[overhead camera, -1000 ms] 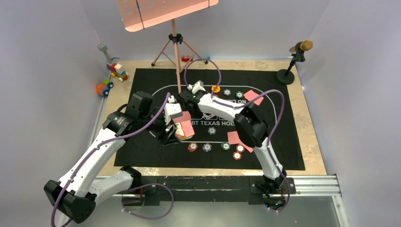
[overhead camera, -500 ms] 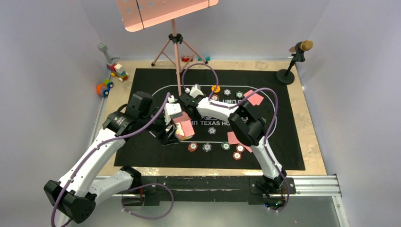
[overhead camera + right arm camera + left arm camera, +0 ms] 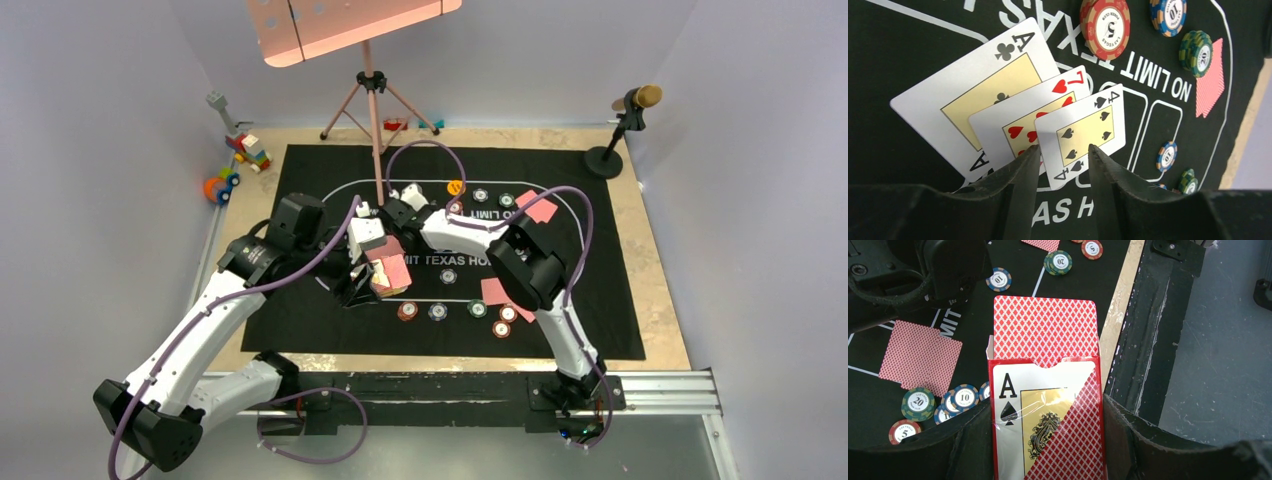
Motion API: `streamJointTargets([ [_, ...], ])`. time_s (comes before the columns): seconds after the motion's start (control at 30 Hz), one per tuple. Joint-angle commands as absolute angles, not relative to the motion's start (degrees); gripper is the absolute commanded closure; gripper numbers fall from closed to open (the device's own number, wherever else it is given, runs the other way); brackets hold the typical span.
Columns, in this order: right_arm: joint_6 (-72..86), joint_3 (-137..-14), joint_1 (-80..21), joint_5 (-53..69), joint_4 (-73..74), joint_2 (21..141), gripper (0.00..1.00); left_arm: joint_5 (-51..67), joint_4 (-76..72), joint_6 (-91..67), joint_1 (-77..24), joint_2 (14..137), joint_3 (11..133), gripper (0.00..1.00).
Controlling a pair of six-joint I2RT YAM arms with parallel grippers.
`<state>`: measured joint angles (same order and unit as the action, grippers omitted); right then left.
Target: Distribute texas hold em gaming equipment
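Observation:
My left gripper (image 3: 1044, 405) is shut on the red card box (image 3: 1048, 415), held upright with its flap open; the box (image 3: 388, 265) hangs over the mat's left middle. My right gripper (image 3: 1064, 150) is open just above three fanned face-up cards: ace of clubs (image 3: 973, 95), seven of hearts (image 3: 1023, 120), four of spades (image 3: 1083, 127). The right gripper (image 3: 398, 210) sits at the mat's far centre. Poker chips (image 3: 437, 311) line the near side, others (image 3: 481, 195) and an orange button (image 3: 455, 187) the far side. Face-down cards (image 3: 537, 207) lie at right.
A pink-topped stand on a tripod (image 3: 372, 110) rises behind the black mat (image 3: 300, 320). A microphone (image 3: 620, 125) stands at the back right, toy blocks (image 3: 240, 155) at the back left. Red chips (image 3: 1105, 26) lie close beyond the fanned cards.
My right gripper has opened and shifted slightly left over the mat's far centre. The left arm and the box have not moved.

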<state>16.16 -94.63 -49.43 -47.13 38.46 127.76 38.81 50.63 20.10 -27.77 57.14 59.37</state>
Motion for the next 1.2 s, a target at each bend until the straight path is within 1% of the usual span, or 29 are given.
streamJointTargets([
  [0.0, 17.3, -92.5, -49.3, -38.9, 35.0, 124.3, 0.53, 40.6, 48.2, 19.4, -27.6, 56.7, 60.8, 1.0],
  [0.17, 17.5, -92.4, -49.2, -31.6, 33.9, 120.6, 0.5, 40.5, 48.3, 19.5, -27.5, 56.5, 60.7, 1.0],
  [0.37, 20.3, -92.0, -45.7, -19.7, 33.6, 109.1, 0.37, 40.5, 48.6, 19.6, -27.6, 56.3, 60.8, 1.0],
  [0.5, 24.0, -89.3, -40.2, -5.9, 32.8, 99.8, 0.27, 40.5, 48.8, 19.8, -27.6, 56.3, 60.9, 1.0],
  [0.57, 26.0, -86.9, -37.8, 1.7, 31.2, 95.0, 0.23, 40.4, 48.7, 19.8, -27.6, 56.3, 60.9, 1.0],
  [0.63, 27.9, -84.2, -35.9, 10.3, 28.7, 90.4, 0.16, 40.3, 48.6, 19.9, -27.6, 56.4, 61.0, 1.0],
  [0.7, 29.6, -80.6, -35.6, 17.7, 25.4, 85.8, 0.13, 40.0, 48.6, 19.9, -27.5, 56.4, 61.1, 1.0],
  [0.83, 35.1, -73.6, -35.6, 34.2, 17.2, 81.0, 0.09, 39.9, 48.5, 20.0, -27.6, 56.7, 61.3, 1.0],
  [0.97, 41.0, -66.9, -35.7, 39.9, 8.5, 77.8, 0.07, 39.8, 48.3, 19.9, -27.6, 56.9, 61.6, 1.0],
  [1.17, 42.4, -63.8, -38.7, 42.0, 5.5, 79.1, 0.05, 39.4, 48.0, 19.8, -27.6, 57.4, 62.0, 1.0],
])
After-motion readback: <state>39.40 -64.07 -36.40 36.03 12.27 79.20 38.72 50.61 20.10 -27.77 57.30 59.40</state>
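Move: The right hand, empty and low over the just-dealt four of spades, goes next for the card box in the left gripper: about 21 cm back, 13 cm left and 15 cm up. The seven of hearts lies 1 cm ahead and 3 cm left; a blue chip about 8 cm back, 5 cm left; the face-down cards some 20 cm left, 2 cm back. From the left hand, the box's open end is about 4 cm right, 1 cm ahead, 3 cm lower. Left and back, low over the mat for about 4 cm, the right hand draws away from the four of spades, then shoots up some 20 cm and swings back and left towards the card box, sinking slightly last. Its wrist rolls about 90 degrees so the fingers point left and down, opening from half to nearly wide; the left hand keeps the box still. ##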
